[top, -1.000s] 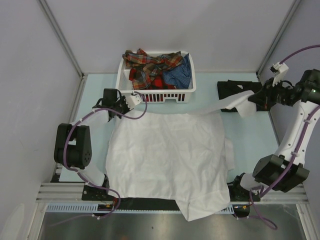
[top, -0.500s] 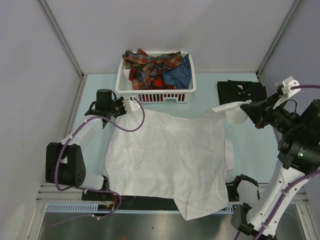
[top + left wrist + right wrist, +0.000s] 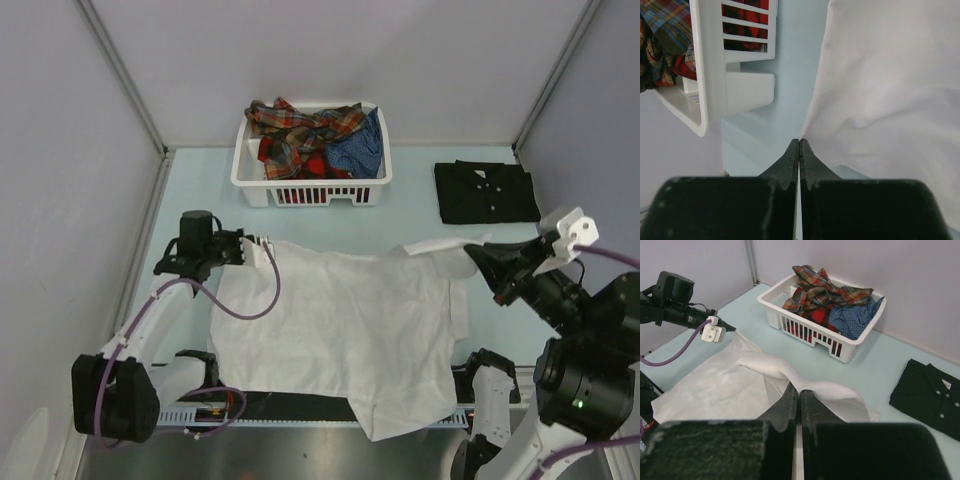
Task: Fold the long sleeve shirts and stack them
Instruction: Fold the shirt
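A white long sleeve shirt (image 3: 340,330) lies spread over the middle of the table, its hem hanging over the near edge. My left gripper (image 3: 268,248) is shut on its far left corner, and the left wrist view shows the closed tips (image 3: 799,142) pinching the white cloth (image 3: 890,75). My right gripper (image 3: 478,255) is shut on the far right part, holding a raised fold of sleeve (image 3: 770,365) at its tips (image 3: 799,392). A black shirt (image 3: 485,192) lies folded at the far right. Plaid shirts (image 3: 300,130) and a blue one (image 3: 362,150) fill the basket.
The white slatted basket (image 3: 312,192) stands at the far middle, close to my left gripper in the left wrist view (image 3: 710,75). Grey walls close off the left, back and right. Bare pale blue table (image 3: 410,200) lies between basket and black shirt.
Both grippers have drawn back toward the near side, pulling the white shirt's far edge with them. The right one carried the sleeve away from the black shirt.
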Robot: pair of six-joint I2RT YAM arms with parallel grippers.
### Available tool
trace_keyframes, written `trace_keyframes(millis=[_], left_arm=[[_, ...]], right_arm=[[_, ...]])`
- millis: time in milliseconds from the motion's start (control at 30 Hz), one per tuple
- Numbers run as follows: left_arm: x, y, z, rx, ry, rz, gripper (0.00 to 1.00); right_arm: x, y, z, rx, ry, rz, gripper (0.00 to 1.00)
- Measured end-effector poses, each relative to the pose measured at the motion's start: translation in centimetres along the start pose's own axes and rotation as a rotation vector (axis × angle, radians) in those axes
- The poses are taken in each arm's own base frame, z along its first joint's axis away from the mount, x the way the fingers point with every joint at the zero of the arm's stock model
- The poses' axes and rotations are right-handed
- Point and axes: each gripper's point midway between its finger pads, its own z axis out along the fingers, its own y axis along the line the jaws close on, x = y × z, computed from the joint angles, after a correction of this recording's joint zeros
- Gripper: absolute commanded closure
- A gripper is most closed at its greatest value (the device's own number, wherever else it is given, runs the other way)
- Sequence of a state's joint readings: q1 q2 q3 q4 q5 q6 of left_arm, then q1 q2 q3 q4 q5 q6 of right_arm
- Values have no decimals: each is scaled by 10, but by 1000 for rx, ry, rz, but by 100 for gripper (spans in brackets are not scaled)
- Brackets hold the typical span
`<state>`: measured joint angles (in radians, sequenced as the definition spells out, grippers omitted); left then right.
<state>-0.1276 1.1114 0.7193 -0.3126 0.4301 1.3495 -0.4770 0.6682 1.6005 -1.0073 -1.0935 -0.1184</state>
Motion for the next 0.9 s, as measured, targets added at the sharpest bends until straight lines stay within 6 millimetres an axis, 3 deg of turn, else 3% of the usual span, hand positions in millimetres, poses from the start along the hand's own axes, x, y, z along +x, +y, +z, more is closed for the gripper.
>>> trace_keyframes(millis=[133, 267, 400, 533, 667, 733, 767, 800, 900], left_arm=[[-6, -16, -13, 10, -19, 60, 92], [4, -50, -10, 86, -4, 80, 78], [19, -85, -1, 193, 27, 47, 69], [32, -102, 5, 265, 74, 4, 62], [33, -116, -1, 327, 85, -44, 55], [28, -114, -5, 335, 76, -73, 36], [24, -111, -8, 329, 68, -88, 33], [20, -106, -11, 315, 57, -107, 9], [-1, -83, -21, 243, 1, -175, 1]], right_arm=[[4, 34, -19, -14, -21, -38, 100], [24, 42, -26, -30, 13, 2, 100], [57, 31, -19, -39, 91, 85, 100], [94, 15, -9, -39, 182, 176, 100], [122, -3, 3, -48, 251, 261, 100], [131, -14, 11, -55, 280, 308, 100], [133, -18, 14, -61, 287, 322, 100], [135, -22, 18, -69, 291, 338, 100], [139, -32, 31, -97, 283, 379, 100]])
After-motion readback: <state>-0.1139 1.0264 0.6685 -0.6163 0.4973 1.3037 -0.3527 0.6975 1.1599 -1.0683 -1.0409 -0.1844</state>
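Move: The left hand holds the shirt's far left corner, and the table spot for it lies some 6 cm back and 12 cm below, about 1 cm left. The laundry basket's middle is about 26 cm ahead and 18 cm right of that hand, slightly lower. The right hand holds its piece of the shirt high, with the shirt's far right part roughly 43 cm below, 5 cm ahead and 2 cm right; the folded black shirt lies some 32 cm ahead and 21 cm right, 43 cm below. Back and down, the left hand brings the shirt's far left corner to the table, some 8 cm back and 9 cm lower, its fingers tipping downward, then opens wide, lets go and lifts off 5 cm. The right hand keeps its pinch on the cloth, draws back 4–5 cm, then sinks about 14 cm towards the shirt while easing forward past its start, tipping down some 25 degrees. ##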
